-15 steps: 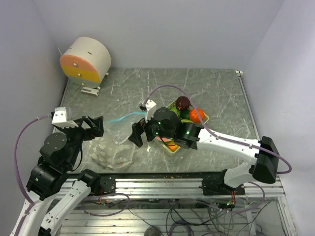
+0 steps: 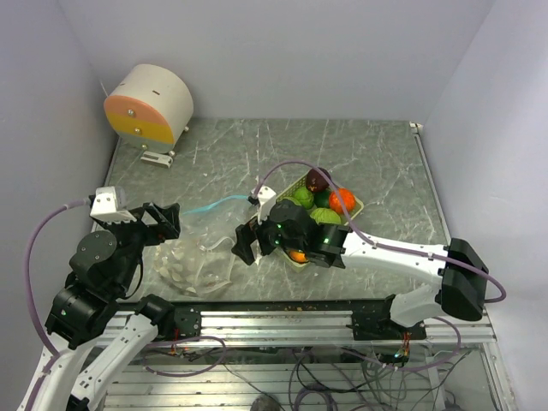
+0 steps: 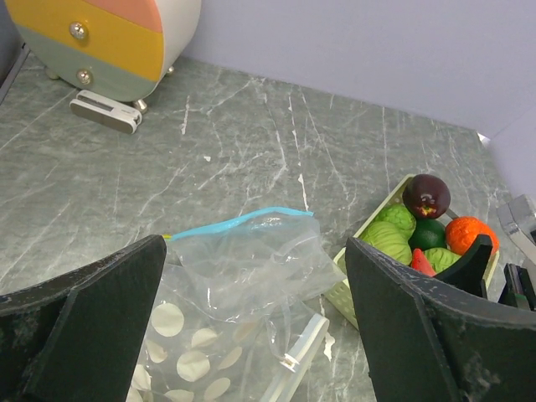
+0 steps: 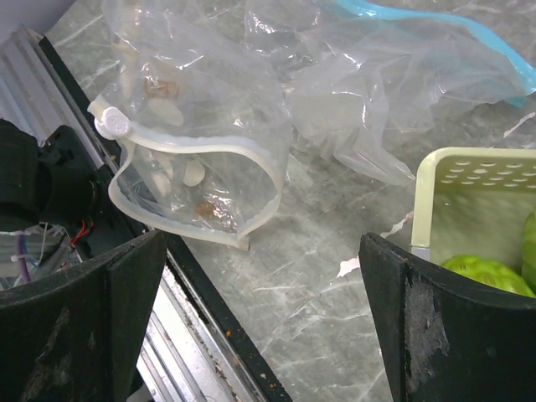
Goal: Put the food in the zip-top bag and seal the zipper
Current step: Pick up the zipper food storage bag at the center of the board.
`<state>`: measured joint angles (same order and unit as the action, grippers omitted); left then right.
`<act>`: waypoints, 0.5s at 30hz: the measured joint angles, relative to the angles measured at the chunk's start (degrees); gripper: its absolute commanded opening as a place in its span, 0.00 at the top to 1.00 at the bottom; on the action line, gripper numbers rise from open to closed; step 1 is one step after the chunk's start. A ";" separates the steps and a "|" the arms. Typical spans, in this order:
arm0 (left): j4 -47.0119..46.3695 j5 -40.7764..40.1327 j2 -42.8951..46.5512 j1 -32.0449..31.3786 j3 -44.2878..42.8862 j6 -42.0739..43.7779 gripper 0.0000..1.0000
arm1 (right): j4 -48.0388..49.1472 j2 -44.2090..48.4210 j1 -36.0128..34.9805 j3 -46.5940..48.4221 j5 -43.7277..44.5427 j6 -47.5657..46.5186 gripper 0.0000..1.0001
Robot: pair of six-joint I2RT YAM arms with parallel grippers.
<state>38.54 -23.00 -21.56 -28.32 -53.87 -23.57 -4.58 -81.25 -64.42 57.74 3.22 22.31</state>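
The zip-top bag [image 2: 195,267] lies crumpled near the table's front edge, clear with pale dots, its white zipper mouth [image 4: 197,159] gaping, with a second clear bag with a blue strip [image 3: 243,219] behind it. The food sits in a pale green basket [image 2: 359,205]: a maroon piece [image 3: 425,195], round green ones [image 3: 388,241] and an orange one [image 3: 469,233]. My left gripper [image 2: 159,221] is open above the bag's left end, holding nothing. My right gripper [image 2: 247,242] is open and empty, low over bare table between the bag's mouth and the basket's corner [image 4: 452,167].
A round drawer unit [image 2: 150,104] with orange and yellow fronts stands at the back left. The metal rail [image 4: 193,335] at the table's near edge runs in front of my right gripper. Walls close in the table on three sides.
My right gripper has dropped toward the near edge, uncovering more of the basket. The left arm and the bag have not moved.
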 measured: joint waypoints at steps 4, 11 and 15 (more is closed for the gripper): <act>-0.02 0.04 -0.04 0.00 0.00 0.00 0.00 | 1.92 -0.17 -0.04 -1.60 -1.03 0.59 0.02; 0.02 0.13 -0.72 0.00 0.00 -0.02 0.00 | 5.97 -3.30 -0.07 -5.01 -5.35 2.34 0.03; 0.11 0.13 -0.72 0.00 0.00 -0.02 0.00 | 8.50 -5.46 -0.11 -5.46 -7.15 2.45 0.04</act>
<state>38.65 -22.87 -22.28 -28.32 -53.87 -23.59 3.92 -86.72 -64.53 52.27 -3.92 24.75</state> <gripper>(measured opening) 0.998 0.965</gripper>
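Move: The open white-zippered mouth of the zip-top bag lies about 9 cm to the right hand's left, 2 cm nearer the base and some 15 cm below. From that hand, the blue-zippered bag is roughly 11 cm ahead, 12 cm left, and the fruit basket 15 cm ahead, 17 cm right, both around 15 cm below. The white mouth is about 5 cm right of the left hand, 1 cm back and 31 cm below. The right hand, wide open and empty, keeps coming down towards the white-zippered mouth of the zip-top bag, sinking about 5 cm while drawing back some 2 cm towards the table's near edge and edging a little left. On the way the wrist tips its fingers slightly more downward and swings a few degrees counter-clockwise, and it ends still above the bag with nothing between the fingers. ##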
